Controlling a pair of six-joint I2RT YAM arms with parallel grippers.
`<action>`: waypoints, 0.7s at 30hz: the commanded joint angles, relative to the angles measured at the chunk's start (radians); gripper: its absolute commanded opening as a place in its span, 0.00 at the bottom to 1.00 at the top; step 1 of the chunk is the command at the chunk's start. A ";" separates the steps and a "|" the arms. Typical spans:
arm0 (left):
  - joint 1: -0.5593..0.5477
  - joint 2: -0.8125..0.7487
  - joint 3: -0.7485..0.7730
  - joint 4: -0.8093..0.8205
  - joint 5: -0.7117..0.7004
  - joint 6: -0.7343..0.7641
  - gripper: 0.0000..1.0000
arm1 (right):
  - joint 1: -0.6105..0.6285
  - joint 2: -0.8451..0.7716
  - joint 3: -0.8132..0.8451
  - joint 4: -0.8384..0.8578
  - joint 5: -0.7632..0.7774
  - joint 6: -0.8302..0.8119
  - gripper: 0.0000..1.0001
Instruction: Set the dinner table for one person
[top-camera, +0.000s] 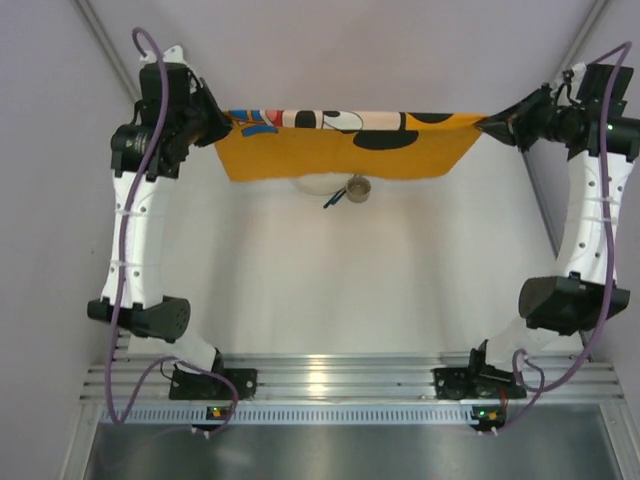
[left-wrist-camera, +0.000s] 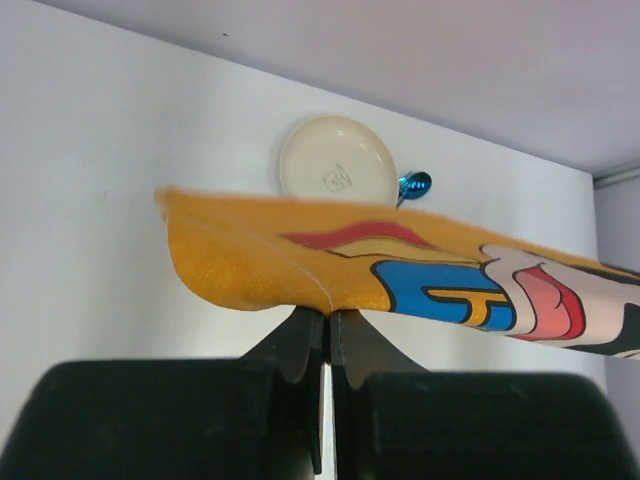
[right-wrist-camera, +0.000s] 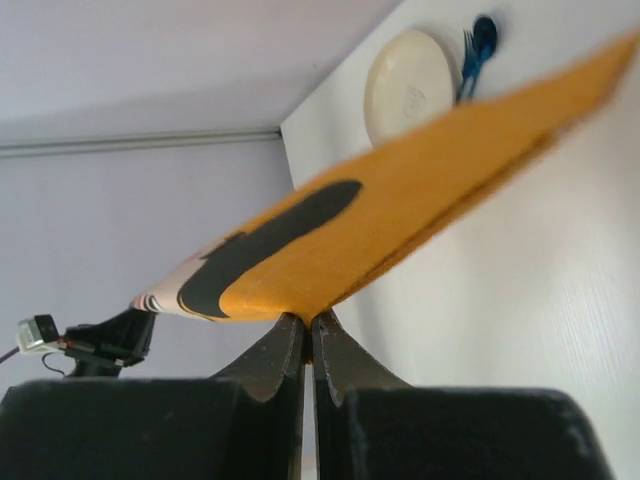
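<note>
An orange placemat (top-camera: 345, 145) with a cartoon-mouse print hangs stretched above the far end of the white dinner table (top-camera: 350, 290). My left gripper (top-camera: 225, 125) is shut on its left corner, and my right gripper (top-camera: 485, 124) is shut on its right corner. The left wrist view shows the jaws (left-wrist-camera: 328, 318) pinching the folded orange edge (left-wrist-camera: 260, 265). Seen from the right wrist, the jaws (right-wrist-camera: 308, 322) clamp the cloth (right-wrist-camera: 400, 200) the same way. Under the mat lies a cream plate (left-wrist-camera: 337, 160), partly hidden from above.
A small round cup (top-camera: 357, 189) and a dark utensil (top-camera: 333, 198) sit just in front of the mat's lower edge. Blue cutlery (right-wrist-camera: 478, 45) lies beside the plate (right-wrist-camera: 410, 85). Grey walls close both sides. An aluminium rail (top-camera: 340, 380) runs along the near edge.
</note>
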 joint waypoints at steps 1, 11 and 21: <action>0.016 -0.271 -0.134 0.075 0.034 0.010 0.00 | -0.037 -0.238 -0.155 -0.139 -0.005 -0.095 0.00; 0.016 -0.747 -1.096 -0.034 0.211 -0.232 0.00 | 0.032 -0.718 -1.012 -0.153 0.140 -0.162 0.00; 0.016 -0.854 -1.368 -0.162 0.253 -0.332 0.98 | 0.046 -0.792 -1.185 -0.221 0.202 -0.192 0.81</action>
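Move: The orange mat hangs stretched between both closed grippers; the tabletop strip for its held edge lies about 25 cm back and 35 below either hand, roughly in line sideways. At table height, the plate is some 20 cm ahead and 16 right of the left hand, 30 left of the right. From the right hand the cup is about 14 ahead and 21 left; the blue cutlery lies 2 cm left of the cup, level with it. The mat's held edge is swept back towards the robot and then down onto the near side of the table, both hands travelling together some 25 cm back and 25 to 30 cm down, backward first, then mostly dropping. The fingers tip downward, about 50 degrees on the left and 35 on the right, and near the bottom both grippers open wide and let go of the corners. ##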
